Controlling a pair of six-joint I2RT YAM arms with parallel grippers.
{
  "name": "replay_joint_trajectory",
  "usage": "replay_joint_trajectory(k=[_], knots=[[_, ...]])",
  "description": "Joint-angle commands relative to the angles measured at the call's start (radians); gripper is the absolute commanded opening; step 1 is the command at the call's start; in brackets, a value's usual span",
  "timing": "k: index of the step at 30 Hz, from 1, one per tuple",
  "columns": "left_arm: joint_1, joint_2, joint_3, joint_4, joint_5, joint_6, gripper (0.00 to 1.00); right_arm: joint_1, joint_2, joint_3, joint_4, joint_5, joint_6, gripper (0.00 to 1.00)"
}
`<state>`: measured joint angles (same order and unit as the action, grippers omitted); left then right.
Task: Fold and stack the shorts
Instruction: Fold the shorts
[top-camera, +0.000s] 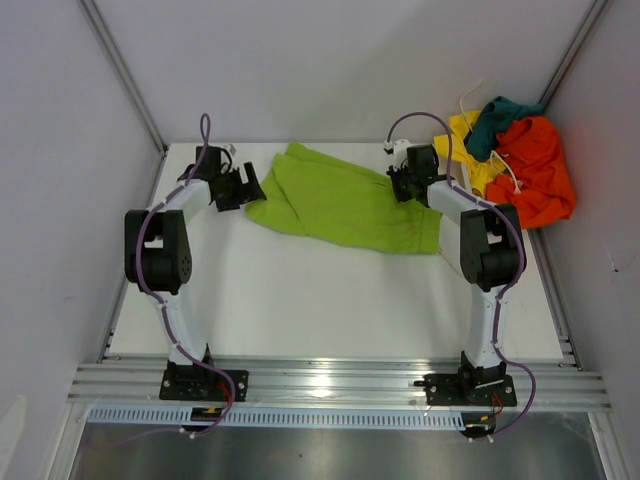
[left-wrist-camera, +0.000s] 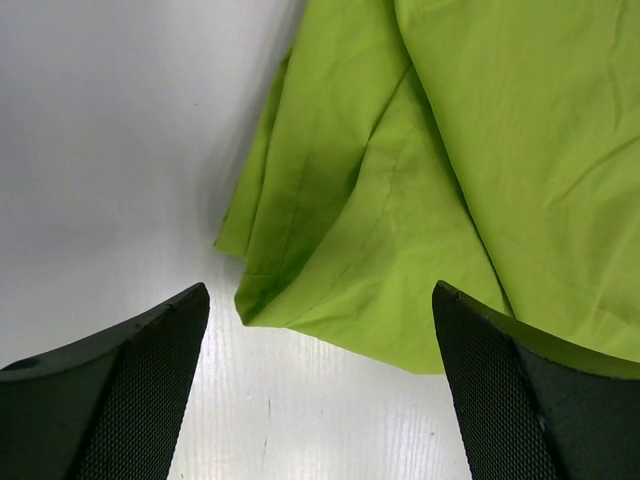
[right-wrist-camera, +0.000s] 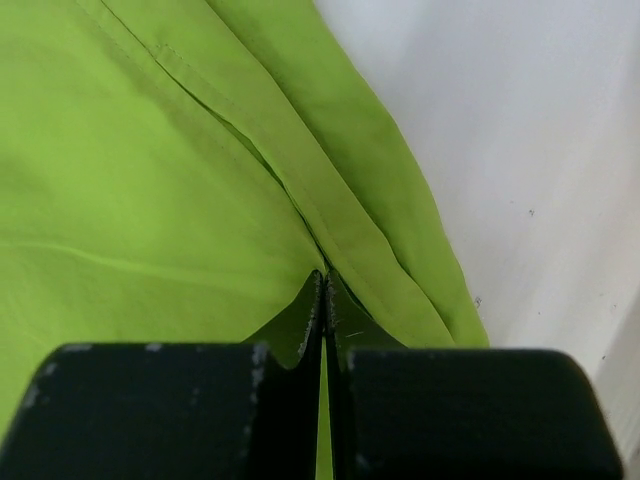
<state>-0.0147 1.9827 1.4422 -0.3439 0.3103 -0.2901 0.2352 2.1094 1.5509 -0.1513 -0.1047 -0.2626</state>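
The lime green shorts (top-camera: 340, 205) lie spread and creased across the back middle of the white table (top-camera: 320, 300). My left gripper (top-camera: 250, 187) stands open at their left corner. In the left wrist view the green shorts (left-wrist-camera: 450, 150) lie ahead of the left gripper (left-wrist-camera: 320, 290), and their corner reaches in between its open fingers. My right gripper (top-camera: 402, 185) is shut on a seamed fold of the green shorts (right-wrist-camera: 130, 180) at their right end. A thin strip of cloth shows pinched in the right gripper (right-wrist-camera: 325, 275).
An orange pair (top-camera: 535, 175), a yellow pair (top-camera: 465, 140) and a dark teal pair (top-camera: 497, 122) are heaped in the back right corner, with white drawstrings (top-camera: 510, 165) trailing. Grey walls close in the left, back and right. A metal rail (top-camera: 330, 380) runs along the near edge.
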Motion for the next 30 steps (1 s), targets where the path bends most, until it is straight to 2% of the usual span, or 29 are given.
replay_joint_trajectory(k=[1,3,8,13,16,17,19,22,23,30], knots=[[0.007,0.019,0.043,0.042,0.007,0.0,0.93,-0.004,0.003,0.043,0.021,-0.021,0.003,0.0],[0.007,0.033,0.05,0.037,0.016,0.005,0.84,-0.008,0.001,0.043,0.022,-0.027,0.003,0.0],[0.007,0.064,0.061,0.039,0.079,0.0,0.81,-0.011,0.003,0.044,0.021,-0.041,0.008,0.0],[0.009,0.097,0.087,0.048,0.15,-0.007,0.69,-0.013,0.008,0.051,0.013,-0.043,0.011,0.0],[0.009,0.122,0.096,0.054,0.177,-0.014,0.54,-0.013,0.014,0.06,0.009,-0.043,0.013,0.0],[0.009,0.128,0.098,0.054,0.193,-0.015,0.45,-0.011,0.018,0.063,0.004,-0.043,0.013,0.0],[0.007,0.148,0.109,0.045,0.193,-0.017,0.35,-0.013,0.024,0.072,-0.005,-0.043,0.014,0.0],[0.009,0.16,0.118,0.033,0.191,-0.015,0.12,-0.013,0.029,0.083,-0.013,-0.043,0.017,0.0],[0.009,0.163,0.118,0.031,0.19,-0.017,0.0,-0.014,0.032,0.084,-0.014,-0.043,0.017,0.0],[0.012,0.14,0.1,0.016,0.162,-0.023,0.0,-0.04,0.063,0.127,-0.048,-0.041,0.065,0.0]])
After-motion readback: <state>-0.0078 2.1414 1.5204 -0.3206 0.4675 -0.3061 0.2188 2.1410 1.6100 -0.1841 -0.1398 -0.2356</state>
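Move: The left hem of the lime shorts lies just under the open left fingers, about 4 cm below, 2 cm to the right and 1 cm ahead. From that hand the far corner of the shorts is some 8 cm right and 9 cm farther out, and the middle of the shorts about 19 cm right and 2 cm back. The shut right fingers are already on the far side of the shorts, and from them the left hem is roughly 29 cm to the left and 2 cm back. The shorts' left hem is pinched by the left hand, which sinks about 3.5 cm onto the cloth while easing some 2 cm right and slightly forward, rolling under 10 degrees so its left side dips. Its fingers go from wide open to fully shut, starting to grip the fabric. The right hand keeps its shut hold on the shorts, creeping about 1 cm forward. ##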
